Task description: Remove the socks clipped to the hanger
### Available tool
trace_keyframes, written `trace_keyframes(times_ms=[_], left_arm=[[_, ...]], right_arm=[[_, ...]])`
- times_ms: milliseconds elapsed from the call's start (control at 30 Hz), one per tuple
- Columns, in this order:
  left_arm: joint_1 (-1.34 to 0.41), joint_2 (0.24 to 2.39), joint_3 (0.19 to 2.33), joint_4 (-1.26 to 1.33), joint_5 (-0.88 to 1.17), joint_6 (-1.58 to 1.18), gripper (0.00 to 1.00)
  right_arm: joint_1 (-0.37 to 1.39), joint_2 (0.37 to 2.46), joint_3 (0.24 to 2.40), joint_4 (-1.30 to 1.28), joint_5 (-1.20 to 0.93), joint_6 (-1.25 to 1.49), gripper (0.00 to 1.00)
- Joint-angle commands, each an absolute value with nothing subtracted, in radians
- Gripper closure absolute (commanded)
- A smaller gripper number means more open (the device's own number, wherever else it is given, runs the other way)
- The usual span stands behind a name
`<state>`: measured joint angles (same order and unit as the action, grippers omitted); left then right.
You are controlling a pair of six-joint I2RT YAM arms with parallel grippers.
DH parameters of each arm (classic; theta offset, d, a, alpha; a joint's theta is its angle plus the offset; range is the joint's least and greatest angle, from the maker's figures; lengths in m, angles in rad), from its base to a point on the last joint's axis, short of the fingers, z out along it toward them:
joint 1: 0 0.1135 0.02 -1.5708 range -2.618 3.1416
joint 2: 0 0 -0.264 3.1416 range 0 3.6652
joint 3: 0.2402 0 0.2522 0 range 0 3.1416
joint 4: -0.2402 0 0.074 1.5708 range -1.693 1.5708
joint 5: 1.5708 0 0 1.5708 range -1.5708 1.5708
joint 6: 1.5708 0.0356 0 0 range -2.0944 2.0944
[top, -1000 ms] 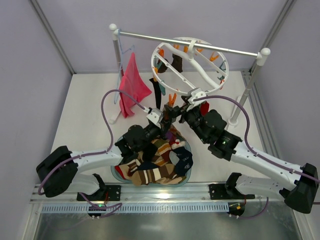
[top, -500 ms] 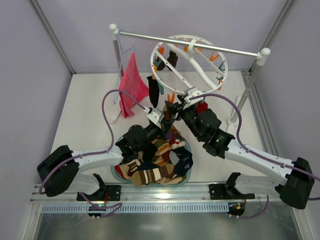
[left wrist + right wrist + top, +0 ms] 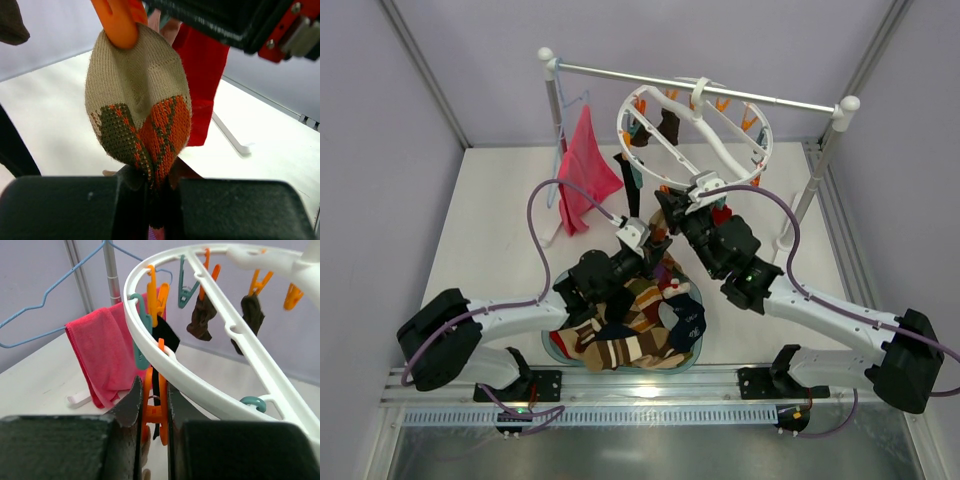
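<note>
The hanger (image 3: 738, 155), a white spoked ring with orange and teal clips, hangs from the rail; its rim (image 3: 210, 392) crosses the right wrist view. My right gripper (image 3: 152, 397) is shut on an orange clip (image 3: 161, 415) under that rim, at the ring's near edge (image 3: 672, 205). A patterned beige, orange and olive sock (image 3: 137, 107) hangs from an orange clip (image 3: 117, 20), and my left gripper (image 3: 152, 185) is shut on its lower end (image 3: 655, 238). Behind it hangs a red sock (image 3: 202, 75). Dark brown socks (image 3: 201, 320) and a black sock (image 3: 165, 340) stay clipped to the ring.
A pile of loose socks (image 3: 630, 330) lies in a basin between the arm bases. A pink cloth (image 3: 582, 170) on a light-blue wire hanger (image 3: 45, 305) hangs at the left end of the metal rail (image 3: 620, 73), which stands on white posts (image 3: 815, 180).
My right gripper has moved in toward the ring's near edge and shut on the orange clip. The ring has tilted slightly left. My left gripper keeps its hold on the patterned sock.
</note>
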<state>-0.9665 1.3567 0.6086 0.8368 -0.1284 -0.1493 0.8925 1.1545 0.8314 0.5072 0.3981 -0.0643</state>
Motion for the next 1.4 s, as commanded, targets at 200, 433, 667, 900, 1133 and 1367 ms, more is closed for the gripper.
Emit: trace_keyframes(times_ms=[200,433,667,900,1133,1367], left_arm=[[-0.965,1.353,0.607,0.862,-0.129,-0.141,1.0],[-0.971,1.28,0.581,0.802,-0.152,-0.146,1.0],[-1.043,1.094,0.571,0.658,-0.265,-0.103,1.0],[-1.155,0.928,0.615,0.476,-0.399,-0.063,1.0],[-1.285,0.85,0.669,0.364,-0.532,-0.023,1.0],[-1.359,0.844,0.635,0.37,-0.659,-0.005,1.0]], right_arm=[[0.887,1.129,0.809,0.637,0.419,-0.077,0.96],[0.888,1.088,0.767,0.664,0.442,-0.072,0.66],[0.887,1.054,0.732,0.667,0.442,-0.075,0.19],[0.888,0.979,0.651,0.666,0.411,-0.06,0.06],[0.888,0.874,0.568,0.641,0.37,-0.045,0.0],[0.888,0.778,0.514,0.611,0.357,-0.025,0.01]])
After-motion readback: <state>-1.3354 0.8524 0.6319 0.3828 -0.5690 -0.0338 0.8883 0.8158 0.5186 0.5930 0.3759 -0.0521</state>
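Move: The left fingers already grip the lower end of the patterned sock, whose top still hangs from an orange clip about 5 cm ahead and 10 cm above them; the sock tub's middle lies some 9 cm back, 11 cm left and 20 cm below that hand. The right fingers are already pinching this orange clip. From the right hand, the black sock hangs about 5 cm ahead and 7 cm left, the red sock about 2 cm ahead and 10 cm right, both some 7 cm lower. While the right hand first keeps the orange clip squeezed, the left hand, shut on the patterned sock, dips very slightly and then draws it away from the clip, back about 10 cm while rising some 8 cm and swinging about 5 cm left, over the tub side. As that pull begins, the right fingers let go of the clip and spread wide, and the right hand eases away from where it pinched, about 5 cm right and as far back, with hardly any wrist turn. ##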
